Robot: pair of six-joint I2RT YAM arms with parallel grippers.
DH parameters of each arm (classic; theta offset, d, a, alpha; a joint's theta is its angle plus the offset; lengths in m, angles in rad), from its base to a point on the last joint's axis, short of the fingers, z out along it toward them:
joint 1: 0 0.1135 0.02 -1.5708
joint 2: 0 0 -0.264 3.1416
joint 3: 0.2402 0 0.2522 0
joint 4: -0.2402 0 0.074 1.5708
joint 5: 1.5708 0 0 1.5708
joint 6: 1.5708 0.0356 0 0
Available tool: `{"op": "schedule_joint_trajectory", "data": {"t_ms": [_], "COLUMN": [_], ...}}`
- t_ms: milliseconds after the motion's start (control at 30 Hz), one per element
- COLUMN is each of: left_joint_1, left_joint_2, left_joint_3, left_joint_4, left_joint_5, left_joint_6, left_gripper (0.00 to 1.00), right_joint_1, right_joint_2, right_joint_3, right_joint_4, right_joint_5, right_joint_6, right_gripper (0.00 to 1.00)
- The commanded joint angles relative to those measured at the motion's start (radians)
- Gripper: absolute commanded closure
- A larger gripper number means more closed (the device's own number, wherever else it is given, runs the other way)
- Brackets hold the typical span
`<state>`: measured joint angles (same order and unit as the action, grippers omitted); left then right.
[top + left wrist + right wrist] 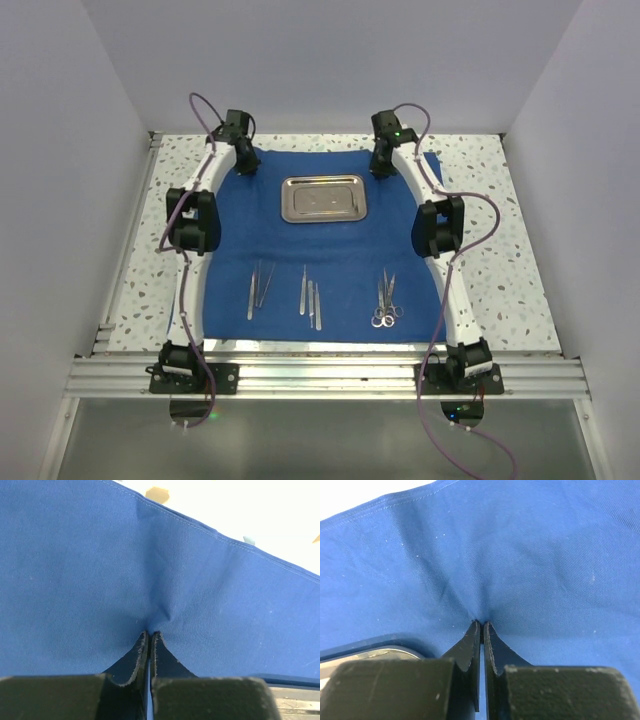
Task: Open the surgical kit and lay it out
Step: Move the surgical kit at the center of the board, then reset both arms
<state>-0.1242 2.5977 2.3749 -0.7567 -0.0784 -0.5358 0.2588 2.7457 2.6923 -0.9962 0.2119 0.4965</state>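
Observation:
The surgical kit lies spread out: a royal-blue cloth [340,260] with a shiny steel tray [323,198] at its middle. Nearer the front lie tweezers [260,285], scalpel handles [310,298] and scissors [386,300] in a row. My left gripper [243,160] is at the cloth's far left corner. In the left wrist view it [150,632] is shut, pinching a pucker of cloth [75,580]. My right gripper [383,163] is at the far right part, shut [481,623] on a fold of cloth [545,570]. The tray's rim [365,655] shows beside it.
The cloth rests on a speckled white tabletop [500,250], with bare strips on either side and behind. An aluminium rail [320,378] carrying both arm bases runs along the near edge. White walls enclose the table on three sides.

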Motion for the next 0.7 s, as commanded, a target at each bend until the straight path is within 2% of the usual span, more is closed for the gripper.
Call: {"op": "schedule_joint_trajectory", "data": {"t_ms": [0,67,100,133,167,200,233,267,367,500,600,633,667], "left_joint_1": [0.049,0.054,0.055,0.055,0.055,0.058,0.067,0.073,0.083,0.093,0.092,0.092,0.092], "left_joint_2": [0.042,0.027,0.019,0.000,-0.013,-0.027,-0.037,-0.062,-0.129,-0.235,-0.364,-0.443,-0.483], "left_joint_3": [-0.003,0.000,0.000,-0.006,-0.014,-0.023,-0.023,-0.019,-0.022,-0.039,-0.152,-0.187,-0.225], "left_joint_4": [0.083,0.097,0.112,0.120,0.129,0.147,0.149,0.151,0.168,0.171,0.171,0.171,0.168], "left_joint_5": [-0.093,-0.072,-0.064,-0.057,-0.040,-0.026,-0.005,0.029,0.052,0.069,0.074,0.074,0.074], "left_joint_6": [-0.047,-0.052,-0.049,-0.043,-0.033,-0.033,-0.036,-0.053,-0.061,-0.046,-0.026,-0.023,-0.017], "left_gripper": [1.00,1.00,0.97,0.89,0.64,0.50,0.40,0.16,0.00,0.00,0.01,0.01,0.02], "right_joint_1": [-0.023,-0.030,-0.030,-0.032,-0.032,-0.030,-0.032,-0.032,-0.032,-0.030,-0.029,-0.029,-0.026], "right_joint_2": [0.092,0.071,0.056,0.033,-0.021,-0.055,-0.085,-0.145,-0.225,-0.410,-0.521,-0.603,-0.657], "right_joint_3": [-0.035,-0.049,-0.075,-0.098,-0.124,-0.184,-0.213,-0.268,-0.336,-0.414,-0.495,-0.527,-0.607], "right_joint_4": [0.169,0.194,0.199,0.208,0.226,0.234,0.240,0.251,0.242,0.254,0.257,0.266,0.296], "right_joint_5": [-0.014,-0.020,-0.016,-0.008,0.003,0.017,0.029,0.052,0.090,0.115,0.116,0.095,0.071], "right_joint_6": [0.060,0.076,0.076,0.071,0.067,0.063,0.062,0.060,0.062,0.059,0.062,0.060,0.053], "right_gripper": [1.00,1.00,0.86,0.73,0.57,0.42,0.10,0.02,0.02,0.01,0.01,0.02,0.02]}}
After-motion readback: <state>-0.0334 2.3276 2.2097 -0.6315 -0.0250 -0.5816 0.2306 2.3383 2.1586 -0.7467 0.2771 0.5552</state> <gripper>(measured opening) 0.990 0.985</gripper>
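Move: Both grippers are shut on pinches of the blue cloth beyond and either side of the surgical tray, whose middle lies about 20 cm to the right of and 9 cm back from the left gripper, nearly level with it. From the right gripper the tray is some 15 cm left and 8 cm back. The cloth's far edge runs about 7 cm straight ahead of each hand. The tweezers lie roughly 35 cm back and 5 cm right of the left gripper, the scissors 38 cm straight back from the right. Keep both pinches and slide the cloth on forward about 2 cm, then open both grippers wide and let go. Carry the left gripper on a little forward and leftward, then up about 11 cm, tipping its fingers slightly outward and easing back at the end. Draw the right gripper back about 5 cm and rightward, clear of the tray, then lift it about 7 cm. ##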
